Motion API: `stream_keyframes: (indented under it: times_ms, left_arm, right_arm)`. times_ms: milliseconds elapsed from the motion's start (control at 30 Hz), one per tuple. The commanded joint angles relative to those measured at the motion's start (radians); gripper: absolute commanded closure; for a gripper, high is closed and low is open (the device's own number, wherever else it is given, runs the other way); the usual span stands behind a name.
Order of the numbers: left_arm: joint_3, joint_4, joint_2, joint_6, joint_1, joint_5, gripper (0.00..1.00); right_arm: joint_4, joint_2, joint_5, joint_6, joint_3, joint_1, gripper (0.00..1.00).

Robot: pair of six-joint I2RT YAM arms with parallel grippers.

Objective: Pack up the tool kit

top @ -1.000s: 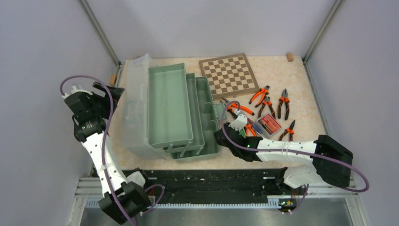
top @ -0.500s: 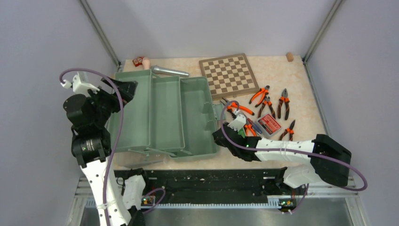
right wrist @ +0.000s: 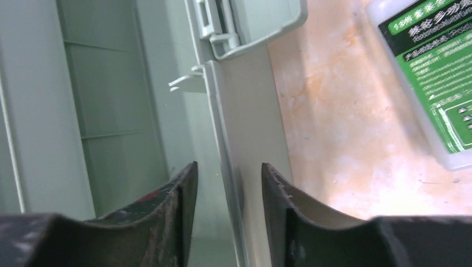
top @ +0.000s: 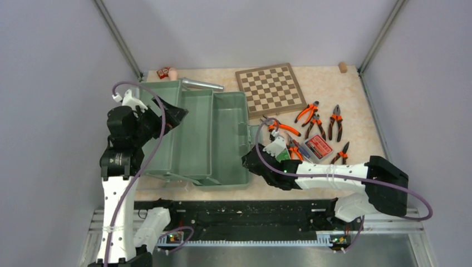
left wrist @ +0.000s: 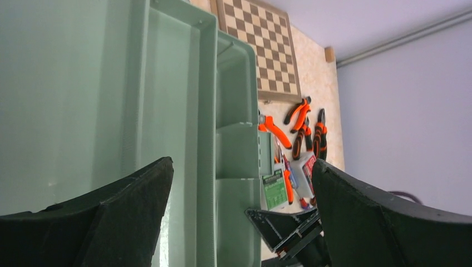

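Note:
The sage-green toolbox (top: 222, 139) lies open at centre left with its trays spread side by side. My left gripper (top: 173, 114) hovers open over its left trays, holding nothing; in the left wrist view the left gripper (left wrist: 242, 186) frames the toolbox (left wrist: 183, 111) below. My right gripper (top: 249, 161) straddles the box's right wall, jaws apart, with a gap on each side of the wall (right wrist: 229, 178) between the fingers (right wrist: 186, 189). Orange-handled pliers (top: 335, 122), a red bit case (top: 318, 146) and a green bit case (right wrist: 434, 83) lie right of the box.
A wooden chessboard (top: 271, 89) lies behind the pliers. A silver flashlight shows behind the toolbox, with a small red item (top: 163, 72) in the back left corner. A small wooden block (top: 343, 67) sits at the back right. Grey walls enclose the table.
My right gripper has opened off the toolbox's right wall. My left arm swung right, over the box. The trays dropped from a raised stack to lying spread out; the flashlight came into view.

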Motion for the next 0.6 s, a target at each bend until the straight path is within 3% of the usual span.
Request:
stream_keyframes:
  times_ms: [0, 100, 167, 333, 567]
  left_arm:
    - [-0.025, 0.024, -0.029, 0.024, -0.075, -0.039, 0.01]
    - [-0.026, -0.001, -0.034, 0.042, -0.146, -0.075, 0.01]
    - [-0.026, -0.009, -0.038, 0.054, -0.179, -0.098, 0.01]
    - [-0.008, -0.014, -0.062, 0.104, -0.208, -0.122, 0.01]
    - [0.043, -0.065, -0.165, 0.21, -0.208, -0.32, 0.01]
  right_arm:
    - [-0.065, -0.103, 0.105, -0.045, 0.067, 0.012, 0.48]
    - [-0.092, -0.184, 0.153, -0.219, 0.083, 0.0, 0.31]
    - [-0.109, -0.244, 0.136, -0.353, 0.095, -0.032, 0.26]
    - [-0.19, -0.346, -0.036, -0.655, 0.098, -0.214, 0.19]
    - [-0.248, -0.394, -0.312, -0.848, 0.04, -0.444, 0.14]
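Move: Straddling the top edge of the toolbox's right wall, the right hand has that wall's middle about 7 cm ahead and 5 cm down. The green case lies roughly 13 cm to the hand's right and 5 cm ahead, the orange pliers 16 cm right and 17 cm ahead, the small pliers 20 cm right and 7 cm ahead, all about 10 cm lower. From the left hand the green case is some 33 cm right, level ahead, 32 cm below. Rising about 10 cm off the toolbox wall first, the right hand then swings some 13 cm right and 6 cm forward to high over the loose tools, its already parted fingers opening almost fully as its pointing lifts and its left side dips. The left hand, still open above the trays, eases 3 cm back, drifting right and partly returning, and rolls about 10 degrees. ##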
